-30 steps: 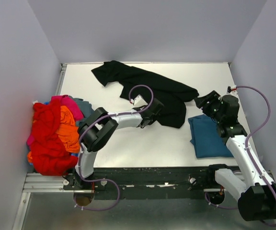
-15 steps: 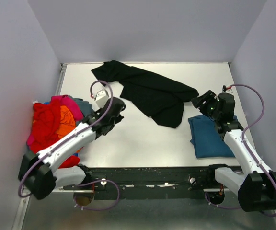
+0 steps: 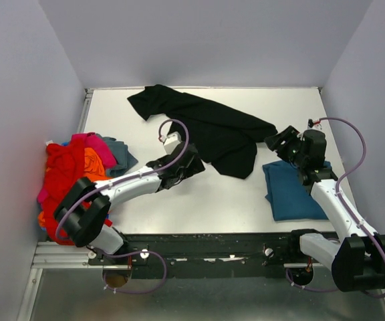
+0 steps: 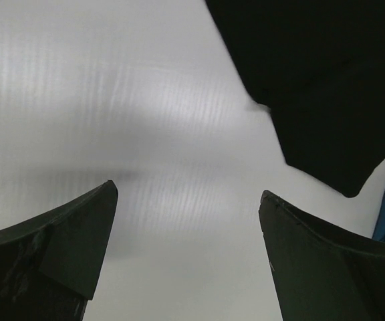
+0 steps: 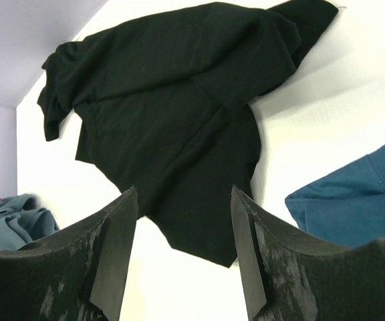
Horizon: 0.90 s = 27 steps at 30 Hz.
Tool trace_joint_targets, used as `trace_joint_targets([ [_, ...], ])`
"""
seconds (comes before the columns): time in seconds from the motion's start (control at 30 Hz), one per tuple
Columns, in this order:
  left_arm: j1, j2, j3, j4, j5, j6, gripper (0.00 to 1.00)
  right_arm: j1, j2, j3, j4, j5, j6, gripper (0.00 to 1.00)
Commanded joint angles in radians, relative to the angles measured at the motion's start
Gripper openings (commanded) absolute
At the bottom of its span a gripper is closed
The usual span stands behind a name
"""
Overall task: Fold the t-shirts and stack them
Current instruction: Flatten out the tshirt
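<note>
A black t-shirt [image 3: 209, 127] lies crumpled and spread across the back middle of the table. My left gripper [image 3: 194, 163] hovers just left of its lower flap, open, with only bare table between its fingers [image 4: 188, 189]; the black t-shirt [image 4: 326, 80] fills the upper right of that view. My right gripper [image 3: 277, 141] is open at the shirt's right tip, holding nothing [image 5: 184, 190], and looks over the black t-shirt [image 5: 172, 114]. A folded teal-blue t-shirt [image 3: 289, 190] lies under the right arm. Red, orange, pink and grey-blue t-shirts are heaped at the left edge [image 3: 72, 184].
The white table [image 3: 199, 200] is walled on the left, back and right. The arms' mounting rail [image 3: 206, 244] runs along the near edge. The teal-blue shirt's corner [image 5: 353, 200] and the grey-blue shirt [image 5: 15, 217] show at the edges of the right wrist view.
My left gripper let go of the black shirt's lower edge, swung left toward the heap, then came back beside the shirt with its jaws open. The right arm shifted only slightly.
</note>
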Motion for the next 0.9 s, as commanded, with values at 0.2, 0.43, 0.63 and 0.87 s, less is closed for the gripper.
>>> trace_joint_targets([
  [0.2, -0.056, 0.342, 0.249, 0.167, 0.036, -0.077, 0.98, -0.003, -0.003, -0.014, 0.040, -0.017, -0.008, 0.66],
  [0.43, -0.053, 0.520, 0.406, 0.121, -0.006, -0.043, 0.90, -0.003, -0.010, -0.017, 0.040, -0.017, -0.003, 0.66],
  [0.63, -0.039, 0.588, 0.458, 0.114, -0.064, -0.039, 0.60, -0.003, -0.003, -0.020, 0.050, -0.033, 0.003, 0.66],
  [0.87, -0.002, 0.628, 0.564, 0.038, -0.076, 0.027, 0.00, -0.003, 0.000, -0.024, 0.062, -0.044, 0.004, 0.66],
])
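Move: The near-left edge of the black t-shirt, beside the inner corner above its near flap, lies about 10 cm ahead of the open left gripper, 11 cm to its right and 6 cm lower. The flap's near tip is some 23 cm to the gripper's right and level with it; the folded blue t-shirt is about 43 cm right and 6 cm back. From the right gripper that edge is roughly 26 cm left, about level fore and aft, and 15 cm below. Bring the open left gripper right and forward towards the black t-shirt's near-left edge, about 11 cm right and 10 cm forward in all, sinking some 5 cm on the way. Once over the cloth, stop the sideways travel, ease on forward and slightly down, and shut the fingers from wide open to nearly closed, pinching up the cloth just inside the edge. ##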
